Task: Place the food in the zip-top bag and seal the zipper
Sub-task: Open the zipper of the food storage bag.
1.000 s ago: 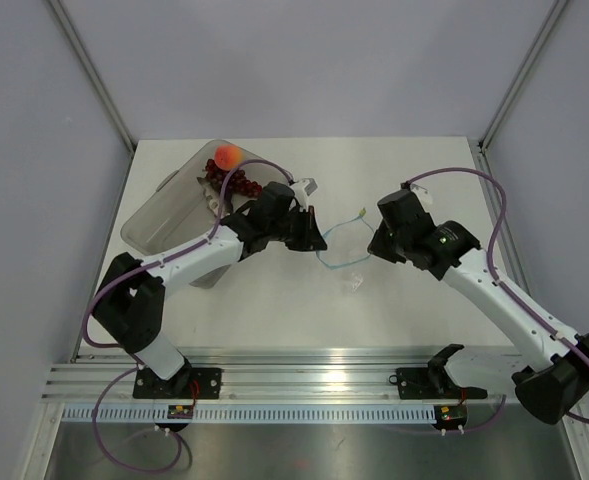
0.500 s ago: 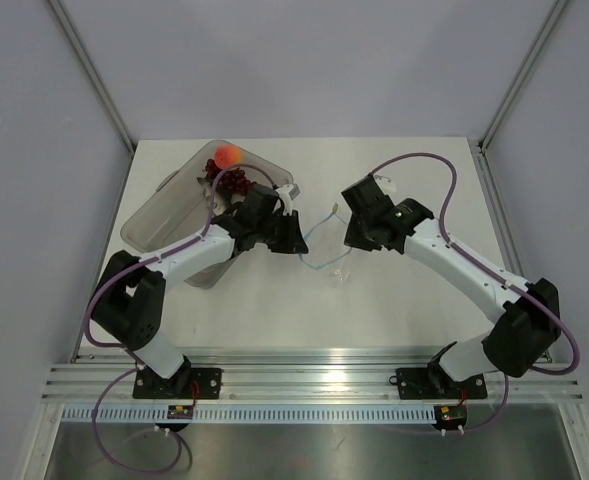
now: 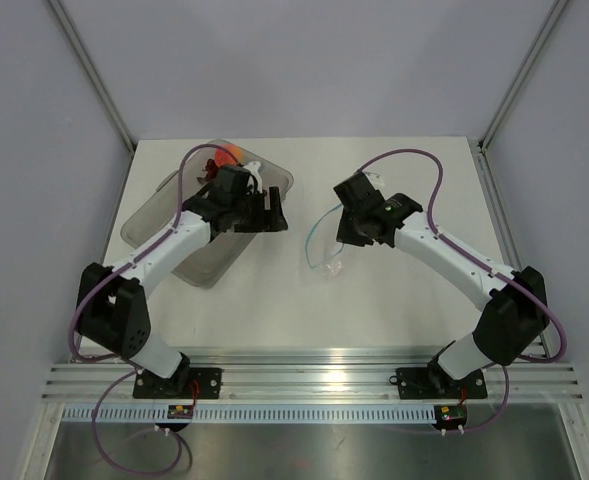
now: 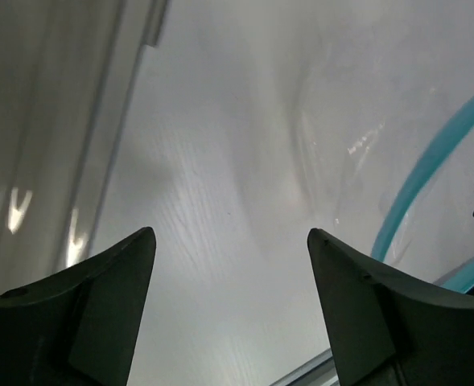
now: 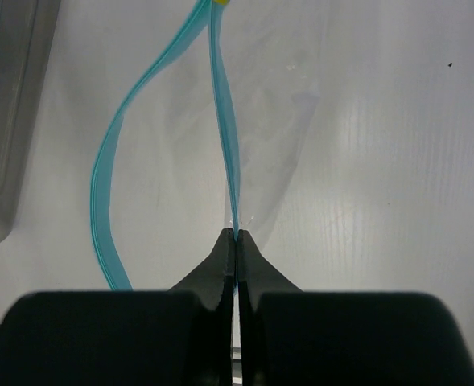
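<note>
The zip-top bag hangs clear and crinkly near the table's middle, its mouth gaping. My right gripper is shut on one strip of the teal zipper, and the other strip bows away to the left. My left gripper stands open with nothing between its fingers, left of the bag beside the tray's rim. The orange peach lies in the tray's far end, partly behind the left arm. Only a dark red bit of the grapes shows beside that arm.
A large translucent grey tray lies slanted at the table's left, under the left arm. Its wall fills the left of the left wrist view. Purple cables loop over both arms. Metal frame posts rise at the back corners.
My left gripper has opened, let go of the bag's edge and drawn back left to the tray. The right arm has carried the bag leftward, still shut on the zipper.
</note>
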{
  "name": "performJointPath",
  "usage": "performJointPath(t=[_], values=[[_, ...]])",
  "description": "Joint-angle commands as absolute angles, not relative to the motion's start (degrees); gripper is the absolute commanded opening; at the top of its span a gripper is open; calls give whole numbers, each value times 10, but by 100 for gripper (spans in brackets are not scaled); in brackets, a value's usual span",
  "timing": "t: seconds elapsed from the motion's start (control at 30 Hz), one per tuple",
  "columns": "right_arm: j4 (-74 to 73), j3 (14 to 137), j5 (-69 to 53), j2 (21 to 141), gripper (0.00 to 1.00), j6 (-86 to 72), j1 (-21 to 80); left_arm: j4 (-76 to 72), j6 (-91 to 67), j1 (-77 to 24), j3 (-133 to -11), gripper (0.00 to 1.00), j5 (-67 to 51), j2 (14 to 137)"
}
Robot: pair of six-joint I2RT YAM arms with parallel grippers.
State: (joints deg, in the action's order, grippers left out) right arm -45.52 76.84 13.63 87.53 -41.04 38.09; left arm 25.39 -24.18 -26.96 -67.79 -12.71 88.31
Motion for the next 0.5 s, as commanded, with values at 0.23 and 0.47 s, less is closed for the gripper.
performJointPath(t=[0.23,0.47], values=[[-439,792,113,878,0,-382,386,321,-272,-151,-759,79,14,866],[-440,791,110,877,0,-372,387,316,-322,-62,-791,75,-27,950]])
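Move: The fish in the tray lies about 12 cm ahead of the left hand, 16 cm to its left and 13 cm below. The grapes are some 18 cm ahead and 10 cm left, the peach about 24 cm ahead and 13 cm left. The bag's open mouth is centred about 12 cm to this hand's right and 4 cm back. From the right hand, the fish is roughly 16 cm ahead and 32 cm left. Towards the fish in the tray swings the empty left hand, some 14 cm left and 8 cm forward, away from the bag; it rises about 3 cm on the way, then begins to sink again. It turns roughly 30 degrees counter-clockwise with its fingers staying wide open. The right hand stays put, its shut fingers still pinching the bag's blue zipper rim. ##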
